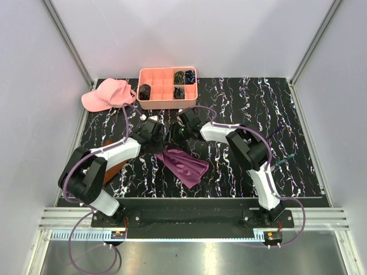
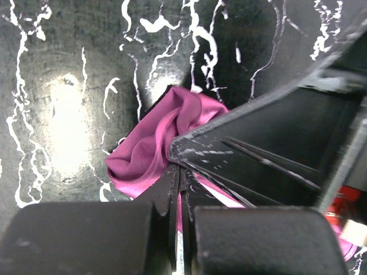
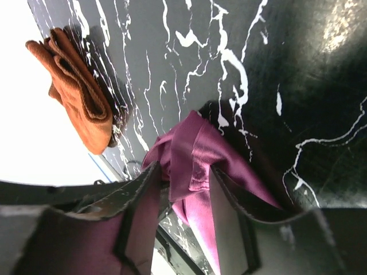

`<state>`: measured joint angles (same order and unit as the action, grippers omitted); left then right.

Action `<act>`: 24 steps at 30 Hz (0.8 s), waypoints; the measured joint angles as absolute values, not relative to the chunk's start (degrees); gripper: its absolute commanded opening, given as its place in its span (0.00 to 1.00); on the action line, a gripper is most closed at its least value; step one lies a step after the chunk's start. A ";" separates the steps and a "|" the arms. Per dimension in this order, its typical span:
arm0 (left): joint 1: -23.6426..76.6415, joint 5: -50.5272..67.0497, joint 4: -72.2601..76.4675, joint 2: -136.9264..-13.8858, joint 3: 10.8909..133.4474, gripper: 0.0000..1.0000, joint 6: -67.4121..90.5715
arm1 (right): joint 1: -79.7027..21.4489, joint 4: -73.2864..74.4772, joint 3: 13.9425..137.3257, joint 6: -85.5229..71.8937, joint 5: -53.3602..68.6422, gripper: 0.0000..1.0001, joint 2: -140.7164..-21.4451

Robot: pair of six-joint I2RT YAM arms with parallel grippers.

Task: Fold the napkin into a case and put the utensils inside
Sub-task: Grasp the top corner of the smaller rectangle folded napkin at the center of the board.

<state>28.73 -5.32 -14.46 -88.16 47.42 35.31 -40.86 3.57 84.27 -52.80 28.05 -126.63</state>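
Observation:
The magenta napkin (image 1: 186,165) lies crumpled on the black marbled table, with one end lifted toward both grippers at the table's middle. My left gripper (image 1: 162,139) is shut on the napkin. In the left wrist view a thin strip of the napkin (image 2: 149,143) runs between the closed fingers of that gripper (image 2: 179,169). My right gripper (image 3: 183,172) stands open, and a bunched fold of the napkin (image 3: 195,149) hangs loosely between its parted fingers. A slim piece with a bluish-green end (image 1: 285,162), possibly one of the utensils, lies beside the right arm.
A pink tray (image 1: 166,103) of compartments holding dark coiled bundles (image 1: 179,76) stands at the back. A pink cap (image 1: 106,94) lies to its left. A rust-brown cloth (image 3: 77,97) rests near the left arm (image 1: 114,166).

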 measured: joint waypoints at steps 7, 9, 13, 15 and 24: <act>28.25 -6.22 -14.00 -85.91 45.36 0.00 35.92 | -40.88 3.05 82.87 -52.10 29.34 0.32 -125.73; 27.90 -6.24 -14.02 -84.68 45.08 0.00 36.01 | -40.88 1.54 82.11 -52.49 30.17 0.24 -125.75; 27.42 -6.17 -12.69 -83.22 44.53 0.00 36.12 | -40.95 -2.22 80.34 -54.46 32.77 0.10 -125.78; 27.40 -6.20 -12.23 -83.09 44.34 0.00 36.23 | -40.97 -3.44 80.23 -55.24 33.69 0.04 -125.86; 27.11 -4.91 -11.66 -83.07 44.21 0.00 36.34 | -42.35 -3.79 81.10 -55.64 36.05 0.06 -128.81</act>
<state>27.11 -4.91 -11.66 -83.07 44.21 36.34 -42.35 -3.79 81.10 -55.64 36.05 -128.81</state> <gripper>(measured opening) 0.005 0.044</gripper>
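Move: The right hand's half-open fingers straddle the fold at the napkin's top corner, which lies about 1 cm to their left and 1 cm lower. From that hand, the napkin's main part spreads some 9 cm back, 7 cm right and 3 cm lower; the brown cloth is about 8 cm back, 22 cm left, and the orange box 22 cm ahead. From the left hand, shut on the napkin's tip, the fold lies roughly 1 cm ahead and 2 cm right. Back and a little to its left, the right hand eases about 2 cm while its fingers close and pinch the napkin fold beside the left gripper. Shut, it goes on back and slightly down, some 3.5 cm in all, its wrist rolling slightly. The left hand keeps its pinch on the tip, shifts about 1 cm left and rises 1.5 cm. ##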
